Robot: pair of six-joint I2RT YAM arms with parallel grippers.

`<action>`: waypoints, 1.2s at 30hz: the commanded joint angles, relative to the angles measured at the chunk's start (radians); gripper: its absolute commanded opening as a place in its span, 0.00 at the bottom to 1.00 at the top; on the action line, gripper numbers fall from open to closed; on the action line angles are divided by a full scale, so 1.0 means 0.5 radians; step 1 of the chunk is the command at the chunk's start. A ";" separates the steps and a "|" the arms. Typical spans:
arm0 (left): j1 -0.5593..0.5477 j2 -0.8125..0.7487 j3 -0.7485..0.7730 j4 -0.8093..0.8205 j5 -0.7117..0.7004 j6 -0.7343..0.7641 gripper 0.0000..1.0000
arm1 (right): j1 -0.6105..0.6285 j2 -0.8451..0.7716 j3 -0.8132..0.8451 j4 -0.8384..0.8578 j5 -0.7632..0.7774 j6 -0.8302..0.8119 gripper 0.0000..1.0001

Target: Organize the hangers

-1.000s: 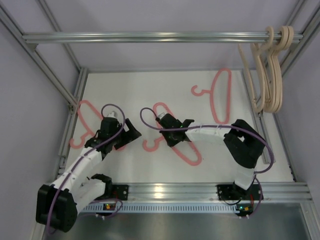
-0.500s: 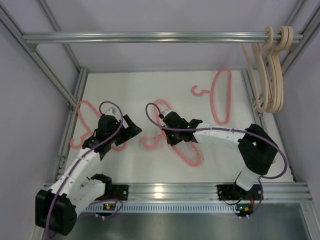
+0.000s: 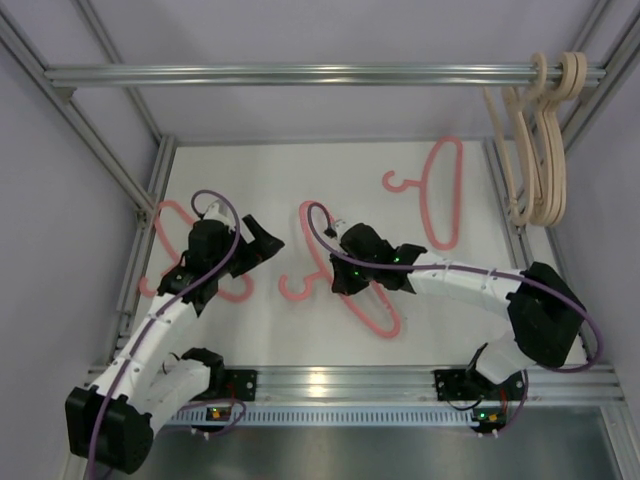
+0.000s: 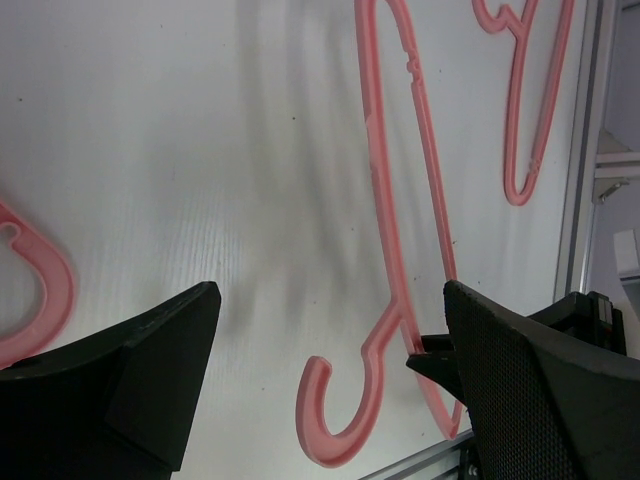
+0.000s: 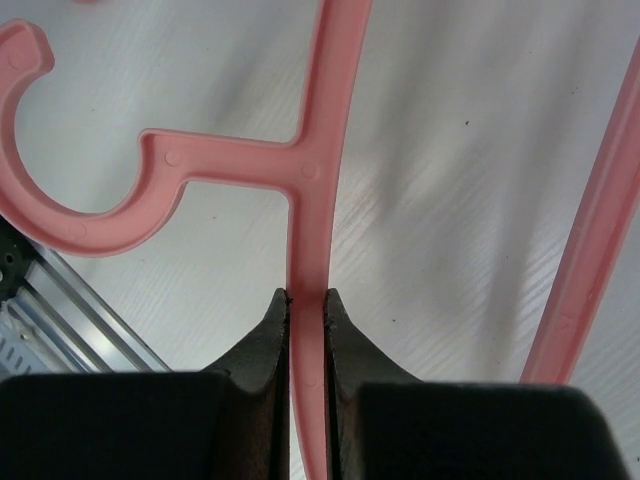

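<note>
Two pink hangers lie on the white floor. One lies at the left (image 3: 165, 225), one at the back right (image 3: 443, 190), and a third is held above the floor in the middle (image 3: 378, 312). My right gripper (image 3: 348, 282) is shut on the middle hanger; in the right wrist view its jaws (image 5: 305, 300) pinch the hanger's bar (image 5: 315, 120) just below the neck, the hook (image 5: 60, 190) up and to the left. My left gripper (image 3: 266, 243) stands open beside it, nothing between its fingers (image 4: 330, 330). The same hanger's hook (image 4: 335, 425) lies ahead of the left gripper. Several beige hangers (image 3: 540, 150) hang on the rail at the right.
A silver rail (image 3: 300, 73) spans the top of the frame. Aluminium posts stand along the left (image 3: 140, 230) and right (image 3: 515, 240) edges of the white floor (image 3: 300, 180). A metal rail (image 3: 400, 378) runs along the near edge by the arm bases.
My right arm's elbow has swung to the right and stretched out, its wrist shifting a little right, still gripping the middle hanger. The left gripper has edged slightly towards the back.
</note>
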 commanded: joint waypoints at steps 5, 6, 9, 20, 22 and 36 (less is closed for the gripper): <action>-0.007 0.083 0.060 0.175 0.137 -0.052 0.97 | -0.021 -0.158 -0.053 0.289 -0.118 0.040 0.00; -0.007 0.092 0.060 0.179 0.131 -0.051 0.97 | -0.017 -0.161 -0.053 0.292 -0.128 0.043 0.00; -0.004 0.132 0.057 0.221 0.137 -0.042 0.97 | -0.021 -0.177 -0.050 0.302 -0.125 0.027 0.00; -0.007 0.242 0.100 0.314 0.226 -0.064 0.97 | -0.017 -0.260 -0.142 0.421 -0.256 0.095 0.00; -0.007 0.242 0.121 0.323 0.223 -0.061 0.97 | -0.020 -0.293 -0.148 0.440 -0.260 0.092 0.00; -0.007 0.402 0.164 0.513 0.223 -0.150 0.95 | -0.017 -0.358 -0.197 0.544 -0.388 0.098 0.00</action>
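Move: Hanging in the right hand's closed fingers, the held pink hanger has its middle about 17 cm to the left hand's right, 5 cm back and some 5 cm below; its nearest bar is only about 10 cm to the right. From the left hand, the left pink hanger lies 18 cm left, 2 cm back and 16 cm down. From the right hand, the left gripper is 15 cm left, 9 cm ahead and 5 cm up; the far pink hanger is 22 cm right, 21 cm ahead and 10 cm down. Lifting the pinched pink hanger about 5 cm, the right hand eases some 2 cm back and 2 cm left, rolling about 15 degrees so its left side rises. The left hand, still wide open, closes in on the hanger's far bar, about 3 cm forward and nearly as much to the right, first dipping 2 cm, then coming back up. ##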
